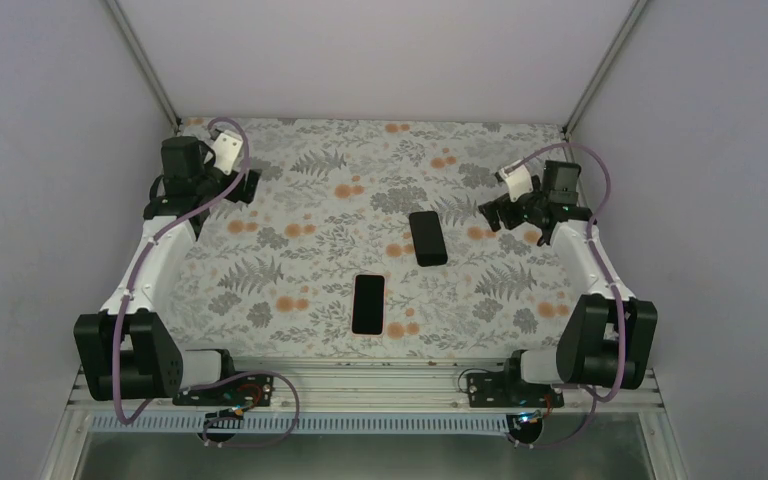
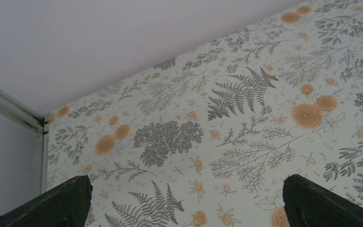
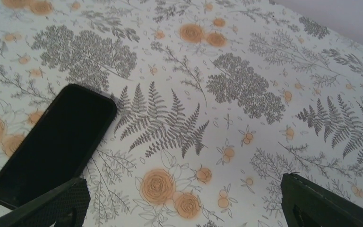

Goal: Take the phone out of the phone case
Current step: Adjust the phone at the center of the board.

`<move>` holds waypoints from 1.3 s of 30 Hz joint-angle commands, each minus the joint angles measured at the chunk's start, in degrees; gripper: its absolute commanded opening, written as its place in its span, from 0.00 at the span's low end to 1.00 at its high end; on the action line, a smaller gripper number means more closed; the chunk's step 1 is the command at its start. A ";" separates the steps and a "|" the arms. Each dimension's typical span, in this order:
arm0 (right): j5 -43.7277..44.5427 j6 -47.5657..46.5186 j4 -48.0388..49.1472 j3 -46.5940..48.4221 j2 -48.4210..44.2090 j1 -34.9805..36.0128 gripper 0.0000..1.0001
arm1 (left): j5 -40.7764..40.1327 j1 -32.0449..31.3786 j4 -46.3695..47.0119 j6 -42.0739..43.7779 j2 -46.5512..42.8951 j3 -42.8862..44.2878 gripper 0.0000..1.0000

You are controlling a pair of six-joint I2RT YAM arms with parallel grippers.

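Two black slabs lie apart on the flowered cloth. The nearer one [image 1: 368,303] is flat and glossy and looks like the phone. The farther one [image 1: 428,238] is matte and thicker and looks like the phone case; which is which I cannot tell for sure. In the right wrist view the farther slab [image 3: 52,146] lies at lower left, just beyond my left fingertip [image 3: 61,203]. My right gripper [image 1: 505,214] [image 3: 184,189] hovers open to the right of it, holding nothing. My left gripper [image 1: 250,186] [image 2: 184,189] is open at the far left, over bare cloth.
The flowered cloth [image 1: 310,230] covers the table between grey walls. Metal frame posts [image 1: 150,70] run up at the two back corners. Both arm bases sit on the rail [image 1: 380,385] at the near edge.
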 commanded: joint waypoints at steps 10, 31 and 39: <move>11.93 -9.89 -9.09 3.44 5.07 3.17 1.00 | -8.91 -0.04 1.02 6.03 -1.36 -0.85 1.00; 22.34 -11.29 -16.12 -0.97 14.62 18.18 0.03 | -10.77 0.04 2.43 7.66 -3.64 -2.44 1.00; 18.62 -9.72 -16.98 0.37 20.31 23.54 0.04 | -9.86 0.04 1.98 7.48 -3.44 -2.31 1.00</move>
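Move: The black phone I go for lies about 13 cm to the left of my right hand, roughly level with it fore and aft (perhaps 1 cm back), and some 16 cm below. The pink-edged phone lies about 18 cm nearer my base than the black phone and 17 cm farther left. From my left hand the black phone is some 41 cm to the right, 3 cm back and 23 cm below. I drop my right hand about 15 cm towards the black phone's near right corner, first almost straight down, then also drawing back some 8 cm and swinging left. On the way I shut the empty fingers and tip them to point nearly straight down, ending low just right of that corner. Meanwhile my open left hand shifts 3 cm left, rolling its left side up slightly. ##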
